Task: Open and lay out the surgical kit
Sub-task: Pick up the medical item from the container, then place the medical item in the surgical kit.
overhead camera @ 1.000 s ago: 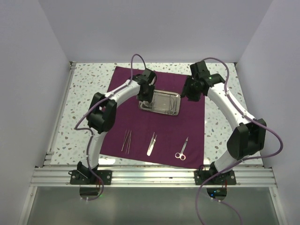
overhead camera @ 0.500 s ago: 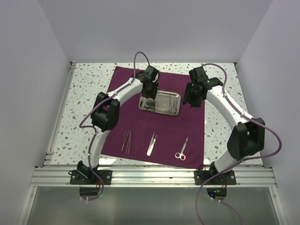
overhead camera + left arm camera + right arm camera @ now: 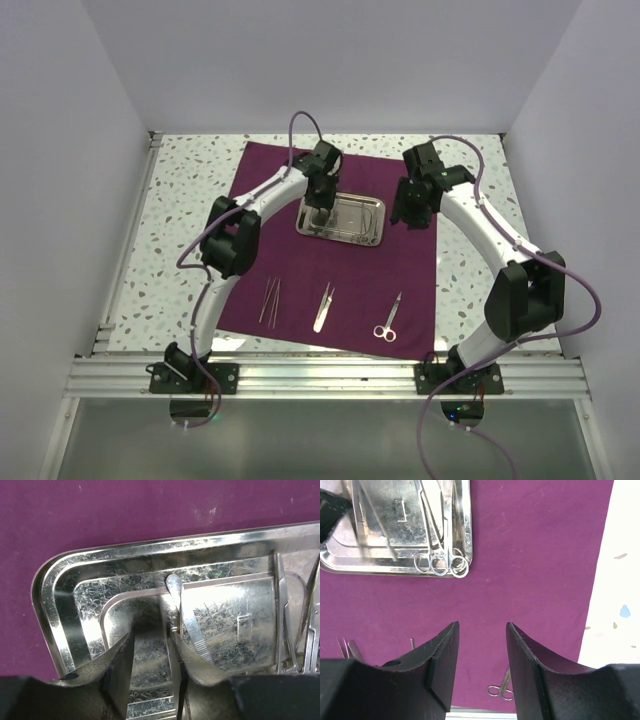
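Note:
The dark purple cloth lies spread flat on the table. On its far half sits the steel tray. My left gripper is down inside the tray's left end, open, its jaws a narrow gap apart. Thin tweezers lie on the tray floor against the tip of its right finger; nothing shows clearly between the jaws. More instruments lie at the tray's right end. My right gripper hangs open over bare cloth, right of the tray.
Laid out on the near half of the cloth are thin tweezers, broader forceps and small scissors. Ring-handled instruments rest in the tray's near right corner. Speckled tabletop surrounds the cloth, with white walls on three sides.
My left gripper has moved a little right over the tray, come down into it, and its jaws have narrowed. The right gripper shifted slightly at first, then held still.

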{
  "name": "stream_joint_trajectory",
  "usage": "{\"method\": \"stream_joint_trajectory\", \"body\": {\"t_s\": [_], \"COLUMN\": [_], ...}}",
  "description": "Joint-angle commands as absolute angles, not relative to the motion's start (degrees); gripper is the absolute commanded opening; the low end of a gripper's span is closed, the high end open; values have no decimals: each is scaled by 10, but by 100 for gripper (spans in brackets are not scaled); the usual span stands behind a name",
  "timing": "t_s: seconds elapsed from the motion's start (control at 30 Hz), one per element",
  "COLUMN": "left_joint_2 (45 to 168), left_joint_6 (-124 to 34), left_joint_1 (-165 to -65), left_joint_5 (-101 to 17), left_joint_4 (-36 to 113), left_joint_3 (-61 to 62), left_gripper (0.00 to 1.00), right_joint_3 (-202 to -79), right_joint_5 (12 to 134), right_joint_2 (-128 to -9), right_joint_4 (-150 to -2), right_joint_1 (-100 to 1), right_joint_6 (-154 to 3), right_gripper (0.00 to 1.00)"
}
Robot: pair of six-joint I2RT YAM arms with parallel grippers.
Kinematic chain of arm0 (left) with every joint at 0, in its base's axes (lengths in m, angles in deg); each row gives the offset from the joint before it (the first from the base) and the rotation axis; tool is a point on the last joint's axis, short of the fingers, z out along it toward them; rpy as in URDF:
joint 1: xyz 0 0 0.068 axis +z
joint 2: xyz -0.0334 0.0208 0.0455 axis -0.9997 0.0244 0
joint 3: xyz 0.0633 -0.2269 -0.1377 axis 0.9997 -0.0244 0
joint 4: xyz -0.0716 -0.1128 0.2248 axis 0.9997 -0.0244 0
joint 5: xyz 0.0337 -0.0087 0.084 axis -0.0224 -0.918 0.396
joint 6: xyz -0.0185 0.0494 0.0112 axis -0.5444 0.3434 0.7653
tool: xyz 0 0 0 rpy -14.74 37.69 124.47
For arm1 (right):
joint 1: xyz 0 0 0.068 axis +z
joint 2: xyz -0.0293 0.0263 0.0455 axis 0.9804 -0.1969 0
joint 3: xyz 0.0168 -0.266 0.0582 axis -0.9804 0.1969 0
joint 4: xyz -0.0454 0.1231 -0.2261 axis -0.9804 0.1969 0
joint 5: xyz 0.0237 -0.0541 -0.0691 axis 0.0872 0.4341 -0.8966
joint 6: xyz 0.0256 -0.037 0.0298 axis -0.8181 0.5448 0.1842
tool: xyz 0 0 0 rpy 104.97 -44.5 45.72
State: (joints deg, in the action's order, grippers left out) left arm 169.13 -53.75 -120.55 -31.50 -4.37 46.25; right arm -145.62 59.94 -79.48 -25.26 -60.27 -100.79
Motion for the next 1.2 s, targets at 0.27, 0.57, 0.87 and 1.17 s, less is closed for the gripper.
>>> {"method": "stream_joint_trajectory", "body": {"t_s": [0.27,0.57,0.87,1.17], "left_joint_2": [1721,1696,1513,1242], "left_joint_6": [-520,-505,-509,-568], "left_joint_1": [-1204,-1204,-1216,-1268], "left_joint_5": [-299,-317,-333,-358], "left_joint_4": [-53,-51,-98,-88], "left_joint_3": [475,442,376,47], "left_gripper": [13,0,0,0], "right_joint_3": [-1456,-1453,-1549,-1642], "right_joint_5": [586,595,627,592], "right_joint_2": [-771,-764,-842,-991], "right_joint_4": [-245,-254,-279,-275], "right_joint_1": [-601,-602,-592,-590], "right_joint_6": [-1006,-1009,-1011,-1031], "right_gripper": [46,46,45,44]}}
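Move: The slender medical item lies in the tray just under the left fingers, about 2 cm back, 1 cm right and 2 cm below; the tray's middle is 6 cm right of that hand and 1 cm back. The ring-handled instruments stand 11 cm right of it and 2 cm back. From the right hand those instruments lie roughly 9 cm ahead, 7 cm left and 14 cm below. Left hand shuts on the item, lifts it back 14 cm, up 11; right goes forward-left towards the ring-handled instruments. ##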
